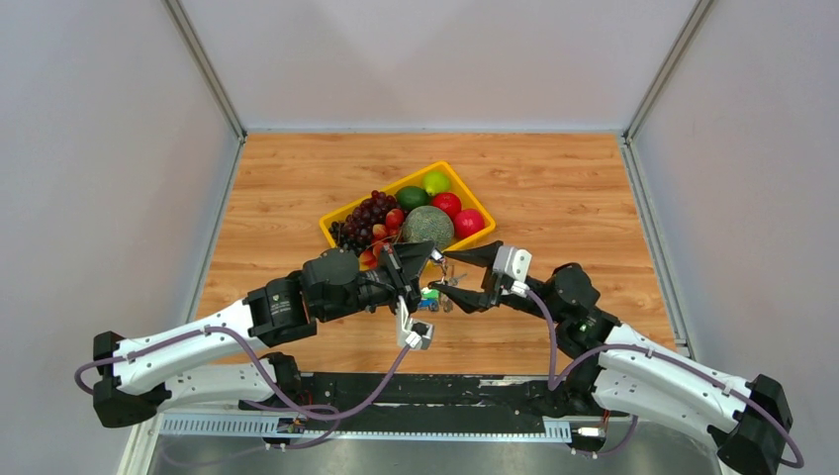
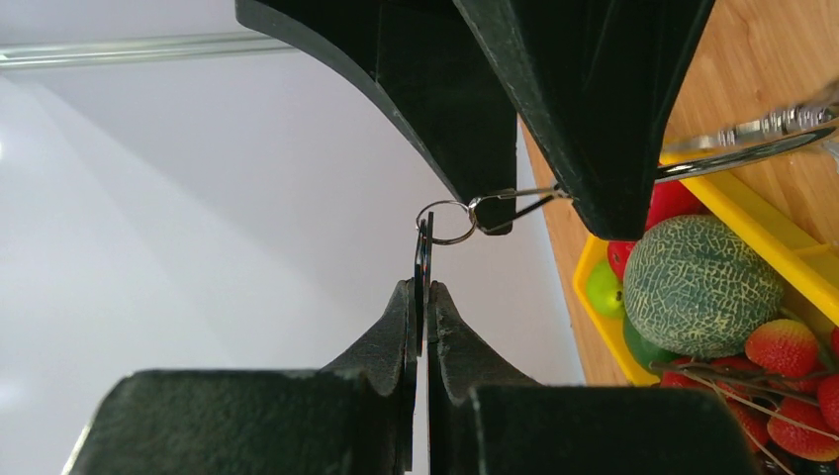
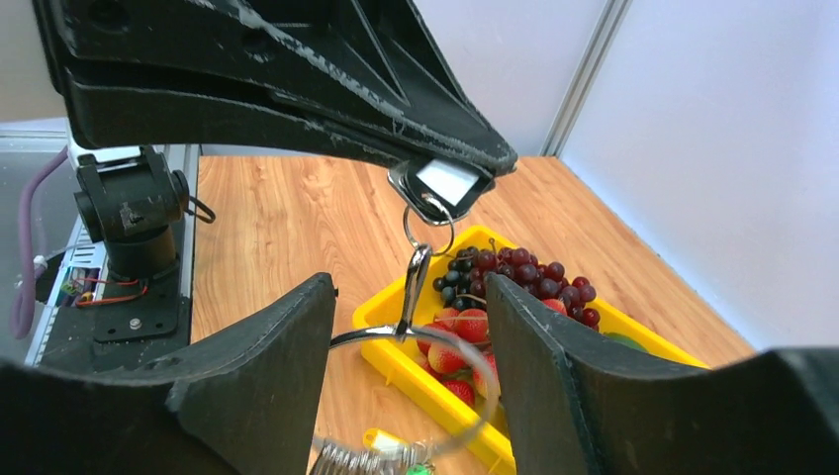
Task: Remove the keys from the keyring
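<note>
My left gripper [image 2: 425, 287] is shut on the flat black tag of the keyring [image 2: 423, 252], seen edge-on. A small split ring [image 2: 445, 222] and a silver clip [image 3: 416, 282] link that tag to the keyring [image 3: 435, 341], a thin wire loop. The loop hangs in the gap between my right gripper's [image 3: 408, 285] fingers. Keys, silver with yellow and green heads, hang bunched at the loop's bottom. From above, both grippers [image 1: 427, 261] [image 1: 447, 279] meet above the table with the keys [image 1: 435, 297] between them.
A yellow tray [image 1: 463, 181] just behind the grippers holds a melon [image 1: 427, 226], grapes [image 1: 361, 220], strawberries, limes and red apples. White walls stand around the wooden table [image 1: 554, 188]. The arm bases sit at the near edge.
</note>
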`<state>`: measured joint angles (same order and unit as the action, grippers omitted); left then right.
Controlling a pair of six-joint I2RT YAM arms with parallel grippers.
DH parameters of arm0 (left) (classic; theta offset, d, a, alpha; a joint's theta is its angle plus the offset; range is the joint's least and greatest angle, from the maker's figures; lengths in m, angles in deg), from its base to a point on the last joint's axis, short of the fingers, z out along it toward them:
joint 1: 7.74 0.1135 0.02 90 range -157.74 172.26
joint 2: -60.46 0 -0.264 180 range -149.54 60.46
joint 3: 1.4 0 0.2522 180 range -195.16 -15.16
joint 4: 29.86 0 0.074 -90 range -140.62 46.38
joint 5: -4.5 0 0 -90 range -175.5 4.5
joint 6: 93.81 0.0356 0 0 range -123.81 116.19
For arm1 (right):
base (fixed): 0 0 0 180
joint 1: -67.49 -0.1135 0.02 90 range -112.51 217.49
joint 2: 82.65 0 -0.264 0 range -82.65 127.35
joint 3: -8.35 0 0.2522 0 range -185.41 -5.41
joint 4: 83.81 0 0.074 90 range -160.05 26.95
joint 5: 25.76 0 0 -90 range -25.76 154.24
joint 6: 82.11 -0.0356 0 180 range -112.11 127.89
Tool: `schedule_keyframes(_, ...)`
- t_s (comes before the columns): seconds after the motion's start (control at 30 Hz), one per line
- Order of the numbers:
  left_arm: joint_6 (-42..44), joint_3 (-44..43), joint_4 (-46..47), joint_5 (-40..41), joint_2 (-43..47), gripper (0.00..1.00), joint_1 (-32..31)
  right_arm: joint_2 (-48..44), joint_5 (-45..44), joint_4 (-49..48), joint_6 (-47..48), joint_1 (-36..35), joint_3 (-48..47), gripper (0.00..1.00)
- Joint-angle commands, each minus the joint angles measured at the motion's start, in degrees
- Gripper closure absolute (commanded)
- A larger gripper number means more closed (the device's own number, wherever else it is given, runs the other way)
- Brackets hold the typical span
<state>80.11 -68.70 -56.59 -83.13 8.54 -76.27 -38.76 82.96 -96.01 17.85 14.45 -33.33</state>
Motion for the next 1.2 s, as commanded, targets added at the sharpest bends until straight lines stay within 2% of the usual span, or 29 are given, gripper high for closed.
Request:
schedule_keyframes(0.0,0.3,0.0,1.4,-1.5,1.4,1.0,0.1,-1.1,2.5,0.4,1.3,0.4,-2.8,0.39)
schedule_keyframes(0.23,0.1,0.0,1.3,-2.0,2.0,1.0,0.1,-1.2,5.5,2.5,2.7,0.8,-4.0,0.4)
schedule_keyframes(0.37,-0.3,-0.2,1.2,-4.1,2.3,1.0,0.1,0.6,10.2,4.3,3.3,1.9,-6.1,0.41)
schedule_keyframes(0.47,-0.7,-0.4,1.2,-4.8,2.6,1.0,0.1,2.9,13.0,4.4,2.9,2.4,-7.6,0.54)
schedule_keyframes(0.57,-0.7,-0.4,1.2,-4.7,2.6,1.0,0.1,4.2,14.5,3.5,2.6,2.4,-8.2,0.6)
schedule_keyframes(0.63,-0.6,-0.3,1.4,-4.4,2.6,1.0,0.1,4.6,15.3,3.3,2.5,2.3,-8.5,0.67)
schedule_keyframes(1.17,0.0,0.3,3.0,-2.5,2.4,1.0,0.1,0.9,14.0,4.6,1.6,2.4,-5.8,0.74)
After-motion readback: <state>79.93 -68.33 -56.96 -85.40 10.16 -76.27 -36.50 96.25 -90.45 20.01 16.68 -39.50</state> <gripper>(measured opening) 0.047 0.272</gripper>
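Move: The right gripper, open, has the small silver clasp almost between its fingertips, about 1 cm back, 1 cm to its left and 1 cm above. The black key tag pinched by the left gripper sits some 3 cm to the right hand's left and 4 cm above it, about level fore and aft. The big keyring hangs about 3 cm below the right hand and 1 cm to its right, also level fore and aft. From the left hand the clasp lies straight below by about 3 cm and 2 cm to the right. Hold the key tag nearly still in the left gripper. Bring the right gripper back about 2 cm, slightly up and to its left, turning it some 10 degrees counter-clockwise, and narrow its fingers around the clasp from well apart to roughly a quarter open, stopping short of shut. ##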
